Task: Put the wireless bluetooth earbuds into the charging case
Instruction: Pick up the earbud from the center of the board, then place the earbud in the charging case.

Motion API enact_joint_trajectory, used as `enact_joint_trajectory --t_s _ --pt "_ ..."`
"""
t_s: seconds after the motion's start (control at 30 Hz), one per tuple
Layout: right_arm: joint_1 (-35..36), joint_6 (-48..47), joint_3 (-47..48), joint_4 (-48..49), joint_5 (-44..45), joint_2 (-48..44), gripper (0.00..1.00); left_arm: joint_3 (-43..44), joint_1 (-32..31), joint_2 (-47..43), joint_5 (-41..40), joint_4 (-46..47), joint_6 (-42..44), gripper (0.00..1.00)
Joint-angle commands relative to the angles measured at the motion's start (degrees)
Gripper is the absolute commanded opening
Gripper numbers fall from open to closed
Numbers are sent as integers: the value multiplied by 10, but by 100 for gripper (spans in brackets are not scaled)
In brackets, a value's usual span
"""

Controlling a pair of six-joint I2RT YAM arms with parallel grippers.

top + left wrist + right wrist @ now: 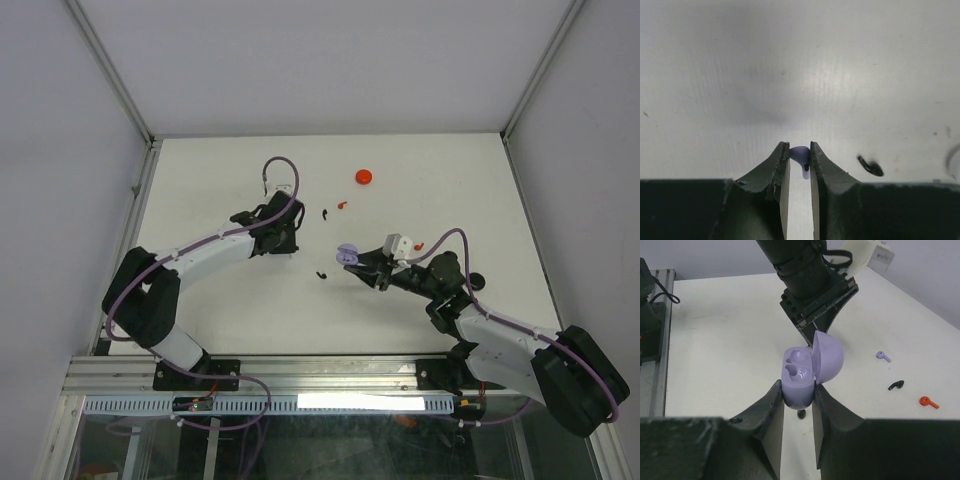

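My left gripper (800, 159) is shut on a lilac earbud (801, 156), pinched between the fingertips just above the white table; in the top view that gripper (288, 243) is left of centre. My right gripper (798, 392) is shut on the lilac charging case (799, 377), held upright with its lid (830, 357) swung open and both sockets empty. From above, the case (347, 254) hangs at the table's middle. A second lilac earbud (883, 356) lies on the table to the left.
Loose buds lie around: black ones (322, 274) (326, 213) (870, 166), red ones (343, 205) (928, 402). A red round disc (364, 177) sits farther back. The left arm (810, 280) stands to the left of the case. Walls enclose the table (450, 180).
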Motion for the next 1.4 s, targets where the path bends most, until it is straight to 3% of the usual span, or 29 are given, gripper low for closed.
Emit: enact_joint_trajectory --t_s 0.0,0.6,0.9,1.37 --pt "-2 -7 2 54 27 -5 14 -10 -33 -78 -34 72 -7 14" --pt "-2 -12 -23 99 113 2 13 -119 -159 -229 -93 343 35 10" --pt "-2 -13 -31 109 139 -5 13 -157 -208 -243 -109 486 64 9" --pt "-2 -11 -35 113 145 -15 13 -165 -247 -205 -107 575 78 9"
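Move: About 16 cm to the right of the left hand, some 6 cm back and 12 cm higher, is the open lilac case, where its already lifted lilac earbud is being taken. On the board, the near black earbud lies roughly 10 cm right, 5 cm back and 5 cm below the left hand; the far black earbud is 11 cm right and 14 cm ahead. From the right hand, still holding the case, the gripped earbud is about 6 cm ahead, 16 cm left and 12 cm lower. Rising some 18 cm while swinging about 14 cm right and a little back, the left hand carries its still-pinched earbud up towards the open case, its fingers swivelling from steeply down to nearly level, pointing forward and right. The right hand keeps its grip on the case, easing it about 3 cm forward and 2.5 cm right while turning roughly 15 degrees clockwise. ##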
